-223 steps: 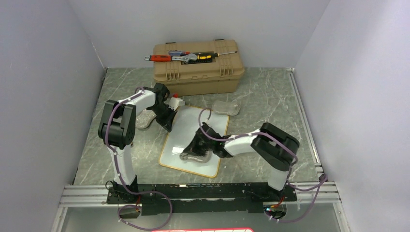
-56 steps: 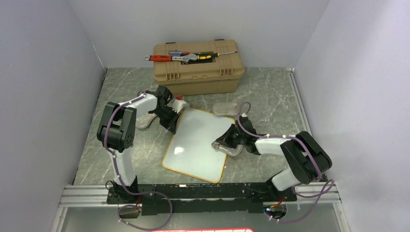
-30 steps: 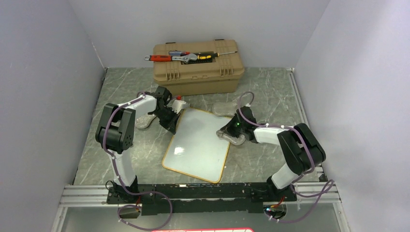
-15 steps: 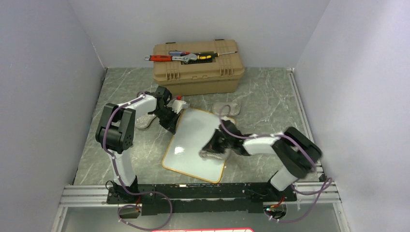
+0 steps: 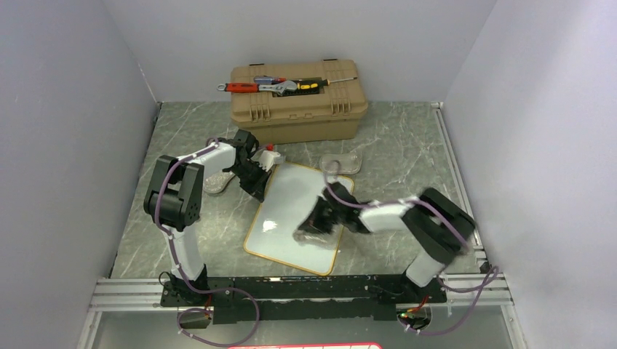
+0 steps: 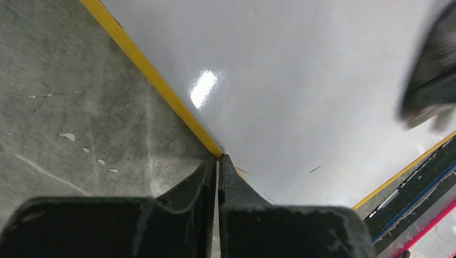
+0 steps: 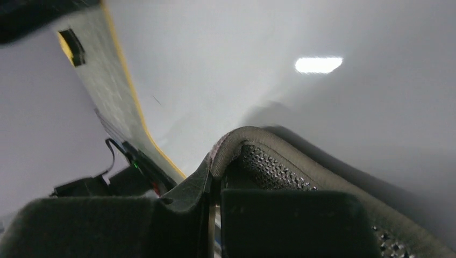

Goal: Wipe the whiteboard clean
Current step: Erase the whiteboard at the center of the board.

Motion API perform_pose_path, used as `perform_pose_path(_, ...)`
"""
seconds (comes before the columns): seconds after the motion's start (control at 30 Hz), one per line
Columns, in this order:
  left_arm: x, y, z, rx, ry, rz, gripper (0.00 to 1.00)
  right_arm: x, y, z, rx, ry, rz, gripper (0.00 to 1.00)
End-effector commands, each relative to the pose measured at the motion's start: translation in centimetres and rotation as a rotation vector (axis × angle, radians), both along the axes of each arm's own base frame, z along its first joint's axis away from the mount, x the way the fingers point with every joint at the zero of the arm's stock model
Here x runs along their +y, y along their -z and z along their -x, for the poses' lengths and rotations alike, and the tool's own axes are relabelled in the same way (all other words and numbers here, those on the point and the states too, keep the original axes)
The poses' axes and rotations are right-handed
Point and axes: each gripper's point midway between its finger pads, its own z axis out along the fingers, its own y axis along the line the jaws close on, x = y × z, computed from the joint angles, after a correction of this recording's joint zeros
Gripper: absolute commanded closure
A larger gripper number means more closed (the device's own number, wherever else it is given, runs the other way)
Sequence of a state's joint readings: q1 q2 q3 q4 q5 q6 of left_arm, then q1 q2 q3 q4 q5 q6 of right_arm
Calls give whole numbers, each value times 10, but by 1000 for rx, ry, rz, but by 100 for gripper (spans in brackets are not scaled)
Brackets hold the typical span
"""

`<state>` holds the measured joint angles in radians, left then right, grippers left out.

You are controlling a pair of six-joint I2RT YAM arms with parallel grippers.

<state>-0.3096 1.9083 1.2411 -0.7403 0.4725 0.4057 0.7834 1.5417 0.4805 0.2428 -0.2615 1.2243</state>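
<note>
The whiteboard (image 5: pixel 284 207) lies flat on the grey table, glossy white with a yellow rim, and its surface shows almost no marks. A thin dark streak (image 6: pixel 315 169) sits near its edge in the left wrist view. My left gripper (image 5: pixel 259 190) is shut, its tips (image 6: pixel 217 158) pressed onto the yellow rim at the whiteboard's (image 6: pixel 301 75) far-left edge. My right gripper (image 5: pixel 314 227) is shut on a grey mesh pad (image 7: pixel 279 153) that lies against the whiteboard (image 7: pixel 231 64) at its lower middle. The pad (image 6: pixel 430 80) shows blurred in the left wrist view.
A tan toolbox (image 5: pixel 295 109) stands at the back with a wrench and screwdrivers (image 5: pixel 276 86) on its lid. One grey pad (image 5: pixel 340 161) lies behind the board, another (image 5: pixel 215 183) left of it. A metal rail (image 5: pixel 291 289) runs along the front.
My right gripper has swept the pad from the board's right edge frontward and left to its lower middle. The left gripper has stayed on the rim.
</note>
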Motion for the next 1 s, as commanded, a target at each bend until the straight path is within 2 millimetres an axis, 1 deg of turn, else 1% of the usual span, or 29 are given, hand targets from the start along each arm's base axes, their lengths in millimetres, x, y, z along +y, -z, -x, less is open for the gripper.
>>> perform_pose_path(0.0,20,30,18,52,51,-122,91,24,47,-52,-50,-63,231,100)
perform_pose_path(0.03,21,30,18,50,51,-124,91,37,49,-74,-74,-78,242,100)
perform_pose_path(0.1,21,30,18,48,53,-124,91,53,44,-112,-96,-74,256,100)
perform_pose_path(0.13,22,30,18,50,53,-126,91,54,45,-128,-92,-64,272,100)
perform_pose_path(0.17,22,30,18,51,55,-127,91,51,44,-143,-93,-44,282,100)
perform_pose_path(0.2,22,30,18,51,55,-127,91,38,44,-158,-87,-4,291,100)
perform_pose_path(0.23,23,30,18,49,54,-128,91,24,43,-168,-80,31,290,100)
perform_pose_path(0.27,23,30,18,47,55,-130,91,6,43,-176,-73,73,290,100)
perform_pose_path(0.3,23,31,18,45,56,-130,91,-12,43,-178,-66,111,293,100)
perform_pose_path(0.33,23,31,18,46,56,-129,91,-33,47,-176,-56,147,299,100)
perform_pose_path(0.37,23,32,18,48,57,-129,91,-49,47,-175,-54,177,300,100)
perform_pose_path(0.4,23,32,19,49,58,-126,91,-59,46,-175,-58,196,297,100)
perform_pose_path(0.47,22,33,19,48,58,-123,91,-61,48,-173,-54,194,298,100)
perform_pose_path(0.5,22,33,18,50,57,-123,91,-52,49,-174,-54,181,281,100)
perform_pose_path(0.57,21,34,18,54,57,-122,91,-26,53,-175,-59,140,254,100)
perform_pose_path(0.7,22,33,16,51,55,-129,91,45,60,-172,-70,28,216,100)
perform_pose_path(0.77,23,32,15,50,55,-132,91,63,61,-169,-59,8,181,100)
perform_pose_path(0.83,23,30,14,47,52,-132,91,64,58,-165,-62,15,159,100)
perform_pose_path(0.87,23,29,13,44,49,-131,91,59,58,-159,-59,16,159,100)
perform_pose_path(0.9,23,28,13,39,48,-130,91,48,61,-147,-46,17,173,100)
perform_pose_path(0.97,24,27,11,32,42,-131,91,28,55,-129,-48,18,200,100)
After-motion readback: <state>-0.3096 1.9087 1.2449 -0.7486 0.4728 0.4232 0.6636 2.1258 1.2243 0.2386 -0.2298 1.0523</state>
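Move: The right hand already grips the grey eraser pad on the whiteboard's near half. The whiteboard's middle is about 5 cm ahead of this hand and 2 cm to its left, 1 cm lower. The whiteboard's far-left corner is some 30 cm ahead and 13 cm left, and the left fingertips are about 13 cm ahead and 15 cm left. From the left hand, the whiteboard's middle lies roughly 7 cm back and 11 cm to the right. Keep the right gripper shut on the eraser and wipe it quickly over the whiteboard in a zigzag: forward and left some 17 cm, then right about 13 cm while still working forward, then back left about 12 cm, ending near the left fingers. Let the fingers tilt outward about 15 degrees. Hold the left fingertips still against the whiteboard's left edge. ##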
